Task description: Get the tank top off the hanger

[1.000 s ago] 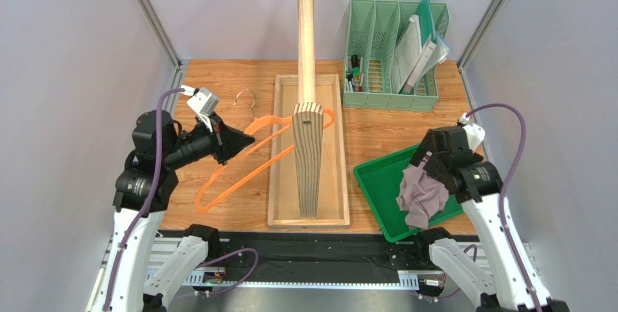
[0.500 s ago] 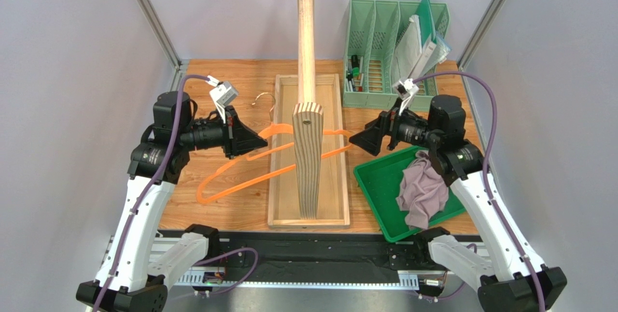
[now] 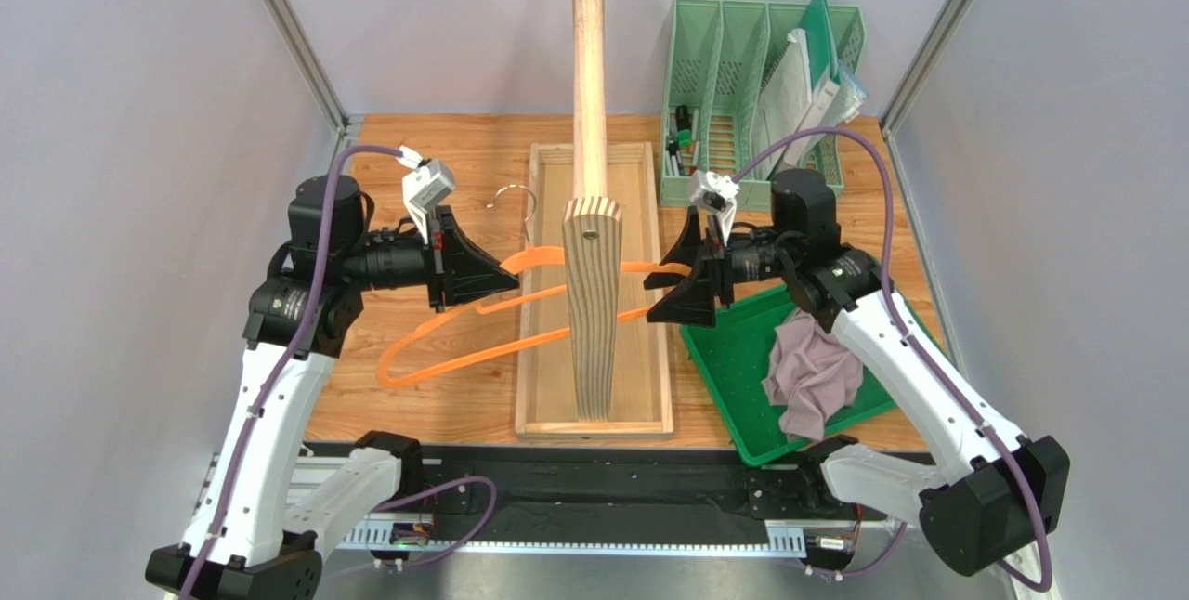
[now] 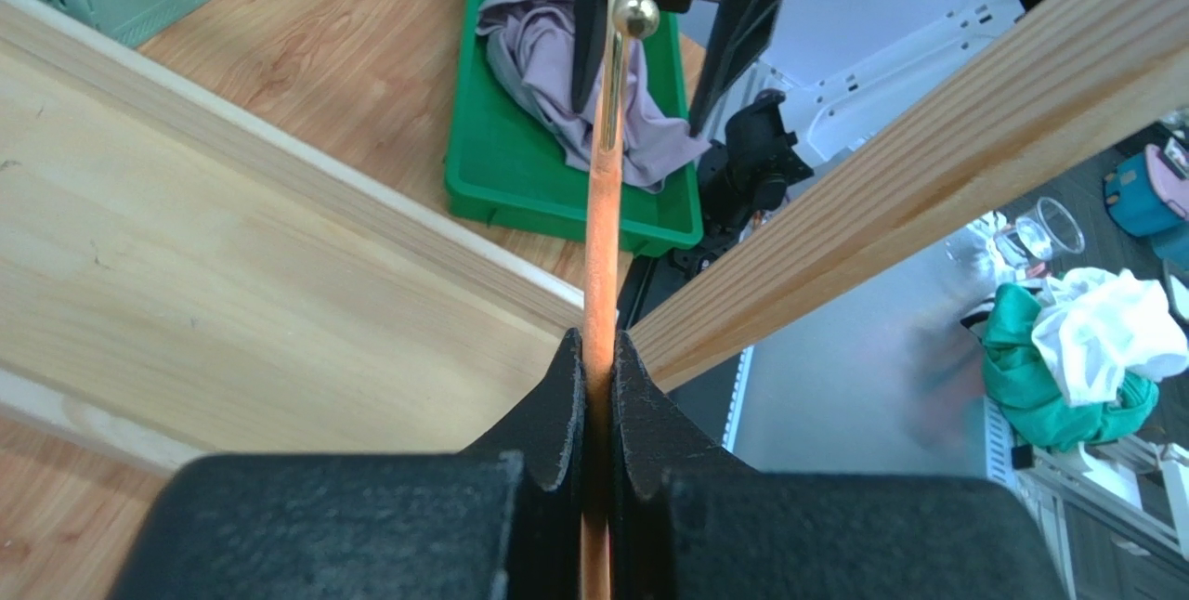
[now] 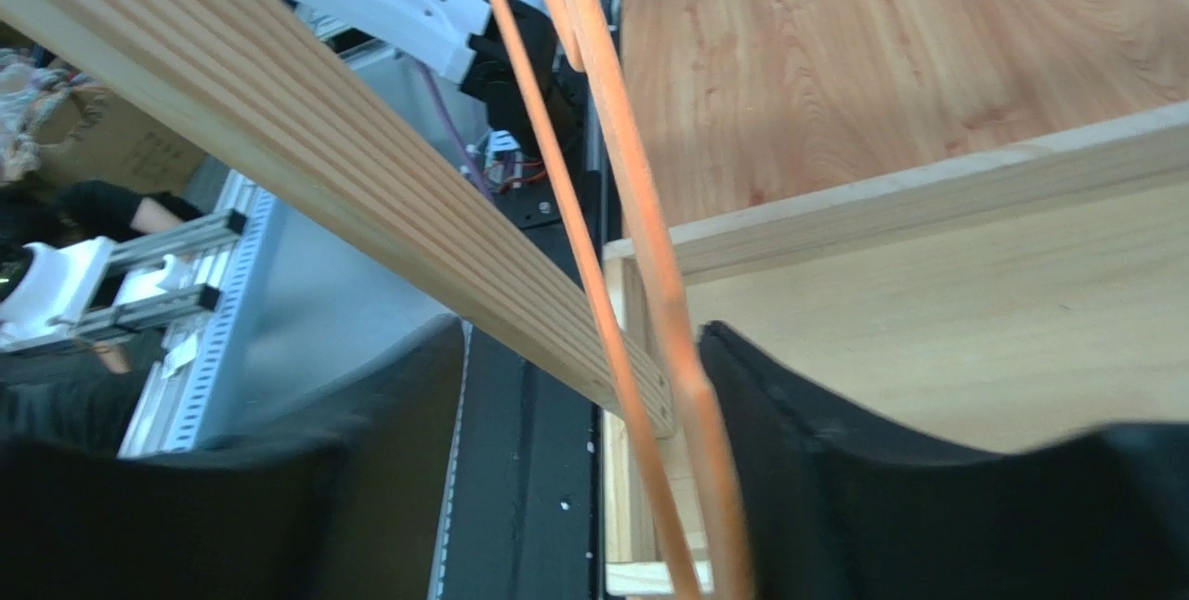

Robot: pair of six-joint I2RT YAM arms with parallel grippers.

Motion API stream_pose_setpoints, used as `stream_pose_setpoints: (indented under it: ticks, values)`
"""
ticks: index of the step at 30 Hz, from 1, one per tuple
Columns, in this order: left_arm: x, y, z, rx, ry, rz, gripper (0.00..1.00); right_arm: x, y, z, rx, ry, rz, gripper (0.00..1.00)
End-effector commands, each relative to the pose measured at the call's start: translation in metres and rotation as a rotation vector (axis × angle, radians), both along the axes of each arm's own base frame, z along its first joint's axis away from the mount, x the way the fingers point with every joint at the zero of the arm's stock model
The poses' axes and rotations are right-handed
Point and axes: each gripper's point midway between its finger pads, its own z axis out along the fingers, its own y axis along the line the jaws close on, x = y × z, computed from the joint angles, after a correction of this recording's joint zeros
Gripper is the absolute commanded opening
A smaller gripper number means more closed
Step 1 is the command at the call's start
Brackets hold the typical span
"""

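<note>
The orange hanger (image 3: 461,326) is bare and hangs level across the upright wooden beam (image 3: 592,308), its silver hook (image 3: 518,193) pointing to the back. My left gripper (image 3: 479,274) is shut on the hanger's left shoulder; the left wrist view shows the thin orange rod (image 4: 602,224) pinched between its jaws (image 4: 597,345). My right gripper (image 3: 687,278) is open, its jaws on either side of the hanger's right end. In the right wrist view, two orange rods (image 5: 631,224) run between its fingers (image 5: 584,338), nearer the right one. The mauve tank top (image 3: 814,370) lies crumpled in the green tray (image 3: 726,349).
The beam rises from a shallow wooden box (image 3: 635,398) at the table's middle. A mint file organiser (image 3: 754,120) with papers and pens stands at the back right. Grey walls and metal posts close in both sides.
My right arm left the green tray, swung left to the hanger's right end, and its jaws have narrowed. My left arm shifted the hanger right. The tank top stayed in the tray.
</note>
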Motion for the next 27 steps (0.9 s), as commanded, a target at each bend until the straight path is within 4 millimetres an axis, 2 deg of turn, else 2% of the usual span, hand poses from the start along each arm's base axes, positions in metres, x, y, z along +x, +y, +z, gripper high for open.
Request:
stream_pose_setpoints:
  ticks: [1,3,4,6,7,8,9,11,12,13,14,15,16,17,20,21,23,24,27]
  values:
    - [-0.016,-0.002,0.024,-0.044,-0.108,-0.072,0.00,-0.010,0.008,0.015,0.042,-0.067,0.100,0.37]
    - [-0.017,-0.002,0.025,-0.042,-0.113,-0.065,0.00,-0.011,0.009,0.017,0.042,-0.064,0.099,0.14]
    - [-0.016,-0.002,0.024,-0.039,-0.109,-0.059,0.00,-0.007,0.010,0.017,0.037,-0.072,0.074,0.00]
    - [-0.010,0.001,0.023,-0.019,-0.103,-0.009,0.00,0.001,0.009,0.017,0.018,-0.087,0.010,0.00]
    - [-0.008,0.002,0.025,-0.014,-0.104,0.009,0.03,0.004,0.008,0.016,0.012,-0.091,-0.017,0.00]
    - [0.001,0.007,0.023,0.006,-0.099,0.076,0.10,0.008,0.007,0.016,0.003,-0.100,-0.049,0.00]
    - [0.004,0.009,0.025,0.009,-0.092,0.122,0.24,0.016,0.005,0.016,-0.012,-0.110,-0.121,0.00]
    - [0.015,0.016,0.027,0.020,-0.101,0.217,0.39,0.023,0.003,0.020,0.002,-0.132,-0.174,0.00]
    - [0.014,0.019,0.031,0.013,-0.113,0.240,0.44,0.024,0.003,0.015,0.004,-0.133,-0.192,0.00]
    - [0.015,0.021,0.034,0.006,-0.102,0.271,0.54,0.026,0.002,0.024,0.032,-0.148,-0.216,0.00]
    - [0.023,0.028,0.034,0.017,-0.109,0.346,0.70,0.027,0.002,0.025,0.037,-0.149,-0.229,0.00]
    - [0.023,0.035,0.039,0.017,-0.126,0.401,0.81,0.031,0.001,0.026,0.040,-0.157,-0.253,0.00]
    - [0.025,0.043,0.043,0.019,-0.134,0.467,0.87,0.031,0.000,0.028,0.045,-0.155,-0.269,0.00]
    - [0.036,0.060,0.042,0.048,-0.133,0.601,0.88,0.035,-0.002,0.030,0.045,-0.162,-0.296,0.00]
    - [0.035,0.099,0.054,0.061,-0.181,0.837,0.90,0.054,-0.016,0.029,0.024,-0.176,-0.405,0.00]
    - [0.026,0.107,0.062,0.044,-0.214,0.878,0.90,0.060,-0.021,0.028,0.013,-0.172,-0.435,0.00]
    - [0.021,0.122,0.066,0.026,-0.238,0.965,0.93,0.073,-0.035,0.032,0.011,-0.160,-0.496,0.00]
    - [0.013,0.127,0.071,0.005,-0.264,0.982,0.93,0.080,-0.042,0.029,-0.009,-0.145,-0.539,0.00]
    - [0.004,0.135,0.075,-0.012,-0.286,1.024,0.92,0.099,-0.066,0.036,-0.020,-0.109,-0.656,0.00]
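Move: The hanger's right end already lies between the right hand's open fingers, only about 1 cm to its right. The near post of the stand is roughly 9 cm to the left of that hand and 5 cm back; the tank top in the green tray is about 28 cm to its right, level with it fore and aft and some 24 cm lower. From the left hand, which holds the hanger's middle, that right end is some 20 cm to the right, 1 cm ahead and 3 cm lower. Forward by about 7 cm and some 4 cm to the right goes the right hand, turning clockwise, but only after its fingers have pinched the hanger's right end. Once that grip is shut, the left hand opens wide, lets go of the hanger, then draws off leftward and up, away from the post, swinging counter-clockwise some 50 degrees. ##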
